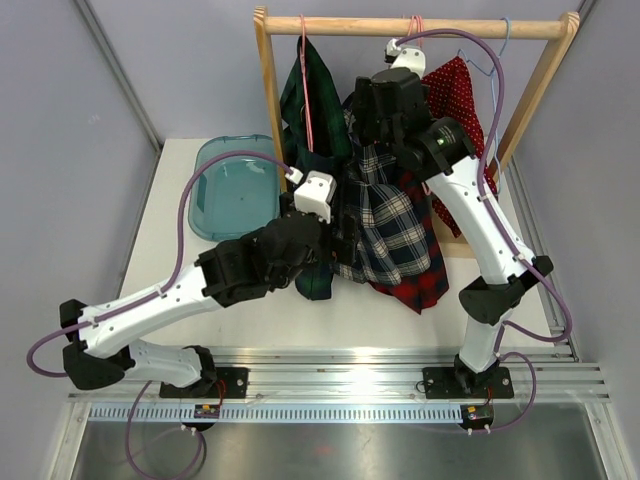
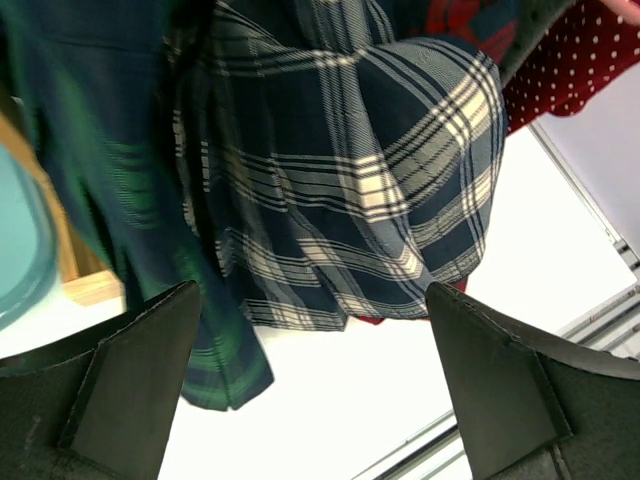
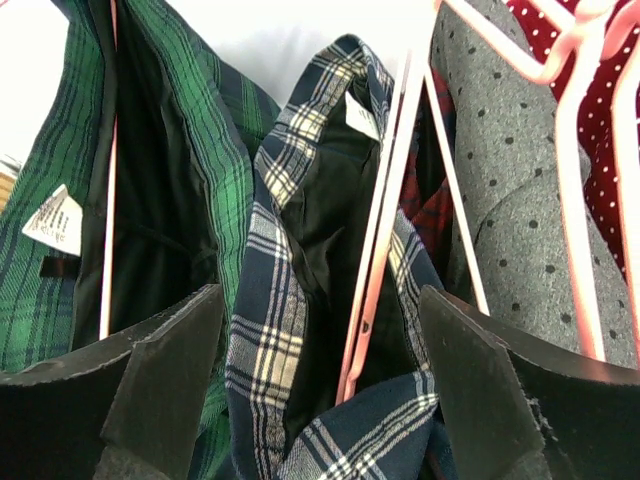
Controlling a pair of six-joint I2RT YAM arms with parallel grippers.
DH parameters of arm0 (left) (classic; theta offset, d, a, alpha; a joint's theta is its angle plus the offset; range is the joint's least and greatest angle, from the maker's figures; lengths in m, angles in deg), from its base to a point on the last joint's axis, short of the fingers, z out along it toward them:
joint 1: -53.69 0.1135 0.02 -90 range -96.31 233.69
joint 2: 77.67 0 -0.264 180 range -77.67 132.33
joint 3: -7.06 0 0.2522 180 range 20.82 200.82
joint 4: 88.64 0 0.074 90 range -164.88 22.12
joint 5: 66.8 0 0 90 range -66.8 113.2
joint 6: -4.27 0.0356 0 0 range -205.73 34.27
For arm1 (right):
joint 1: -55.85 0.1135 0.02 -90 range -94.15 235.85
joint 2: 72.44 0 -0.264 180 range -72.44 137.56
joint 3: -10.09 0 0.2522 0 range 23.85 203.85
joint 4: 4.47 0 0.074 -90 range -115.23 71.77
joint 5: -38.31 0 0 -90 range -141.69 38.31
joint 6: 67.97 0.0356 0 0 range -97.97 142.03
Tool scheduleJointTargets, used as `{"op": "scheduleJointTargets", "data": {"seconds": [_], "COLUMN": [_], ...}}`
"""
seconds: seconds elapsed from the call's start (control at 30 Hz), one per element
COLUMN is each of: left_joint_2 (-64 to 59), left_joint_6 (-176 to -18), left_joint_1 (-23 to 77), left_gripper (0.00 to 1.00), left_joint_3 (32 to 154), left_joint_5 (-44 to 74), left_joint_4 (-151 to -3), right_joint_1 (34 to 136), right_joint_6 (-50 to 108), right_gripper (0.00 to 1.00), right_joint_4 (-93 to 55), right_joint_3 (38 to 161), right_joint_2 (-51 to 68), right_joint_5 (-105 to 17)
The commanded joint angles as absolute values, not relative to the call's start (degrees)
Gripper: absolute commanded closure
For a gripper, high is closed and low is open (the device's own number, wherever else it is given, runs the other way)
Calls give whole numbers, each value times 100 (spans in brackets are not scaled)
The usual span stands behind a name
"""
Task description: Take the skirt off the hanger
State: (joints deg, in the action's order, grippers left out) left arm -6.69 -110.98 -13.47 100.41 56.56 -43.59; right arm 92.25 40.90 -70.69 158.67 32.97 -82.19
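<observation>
The navy-and-white plaid skirt (image 1: 388,215) hangs from the wooden rail (image 1: 420,27) among other garments. In the right wrist view its waistband (image 3: 262,260) loops around a pink hanger (image 3: 385,200). My right gripper (image 3: 322,292) is open, with its jaws standing either side of the waistband and the hanger's arm. My left gripper (image 2: 312,290) is open beside the skirt's left side (image 2: 330,300), with nothing between its fingers. In the top view the left gripper (image 1: 333,243) is at the skirt's lower left and the right gripper (image 1: 372,130) is at its top.
A green plaid skirt (image 3: 190,150) hangs to the left of the navy one. A grey dotted garment (image 3: 520,200), a red polka-dot one (image 1: 462,95) and a red plaid one (image 1: 415,285) hang to the right. A teal tray (image 1: 235,185) lies on the white table at the back left.
</observation>
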Motion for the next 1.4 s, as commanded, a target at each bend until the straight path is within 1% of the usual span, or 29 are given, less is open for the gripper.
{"op": "scheduleJointTargets", "data": {"seconds": [0.0,0.13,0.23,0.33,0.37,0.43,0.47,0.53,0.57,0.6,0.67,0.77,0.83,0.93,1.0,1.07,1.1,1.17,1.2,1.23,1.27,1.3,1.37], "left_joint_2": [-639,-464,-261,-129,-103,-59,2,64,82,99,187,546,801,1294,1496,1707,1743,1743,1708,1586,1533,1463,1322], "left_joint_6": [-11192,-11043,-10937,-10867,-10849,-10779,-10744,-10621,-10560,-10437,-10287,-10216,-10348,-10436,-10392,-10348,-10374,-10444,-10471,-10471,-10462,-10401,-10305], "left_joint_1": [-1399,-1399,-1399,-1399,-1399,-1399,-1407,-1390,-1381,-1355,-1232,-855,-478,-204,-89,-89,-89,-107,-124,-159,-194,-212,-291], "left_gripper": [1,1,1,1,1,1,1,1,1,1,1,1,1,3,14,22,28,36,44,48,50,50,48], "left_joint_3": [9984,9992,10114,10177,10185,10177,10177,10151,10072,10019,9896,10035,10316,10712,10879,11107,11178,11310,11293,11267,11232,11240,11388], "left_joint_5": [5589,5651,5756,5783,5783,5835,5975,6177,6405,6468,6573,6399,6162,5819,5704,5634,5590,5476,5467,5467,5493,5493,5467], "left_joint_4": [-4973,-5299,-5440,-5563,-5607,-5712,-5756,-5958,-6237,-6405,-6931,-7119,-7101,-7057,-7136,-7128,-7084,-6970,-6978,-6996,-6978,-6961,-6777], "right_joint_1": [9127,9057,8978,8907,8899,8855,8855,8837,8820,8819,8811,8802,8793,8784,8775,8784,8776,8776,8775,8775,8784,8784,8784], "right_joint_6": [4093,4049,4057,4066,4057,4057,4066,4075,4075,4075,4075,4075,4092,4154,4207,4242,4242,4233,4224,4189,4172,4172,4172], "right_gripper": [14,26,29,38,46,52,62,71,81,88,99,100,100,100,100,100,100,100,100,100,100,100,100], "right_joint_4": [-6780,-6622,-6560,-6490,-6455,-6428,-6419,-6393,-6393,-6384,-6410,-6437,-6446,-6454,-6446,-6446,-6446,-6463,-6472,-6524,-6577,-6630,-6823], "right_joint_3": [15850,15700,15604,15542,15525,15507,15498,15463,15454,15445,15445,15419,15384,15305,15261,15208,15199,15225,15243,15348,15444,15663,15919], "right_joint_2": [3233,3259,3303,3338,3347,3364,3364,3364,3338,3347,3347,3312,3277,3136,3004,2882,2846,2759,2741,2723,2732,2732,2732], "right_joint_5": [-8288,-8254,-8245,-8210,-8210,-8201,-8210,-8175,-8140,-8139,-8104,-8061,-8025,-7894,-7815,-7744,-7718,-7682,-7682,-7674,-7674,-7656,-7577]}}
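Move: The right hand, open at the rack, has the plaid skirt's pink hanger about 3 cm ahead, 2 cm right and 2 cm below; the green plaid garment hangs about 10 cm left, 1 cm back and 8 cm lower, the grey garment level ahead, some 9 cm right, 6 cm lower. From the left hand, the skirt's upper part is about 13 cm ahead, 6 cm right and 4 cm below, with the green plaid garment 8 cm ahead, 6 cm left and 8 cm below. The right hand eases about 3 cm forward, 2 cm right and 2 cm down, shuts its fingers on the pink hanger's arm and keeps them shut, lifting and drawing back about a centimetre at the end. Meanwhile the left hand, wide open, first slips some 4 cm right and slightly down, then pushes forward about 12 cm into the plaid skirt's upper part, turning some 10 degrees counter-clockwise with the fingertips tipping up a little, and closes to about half on the bunched cloth before easing slightly back and up. ##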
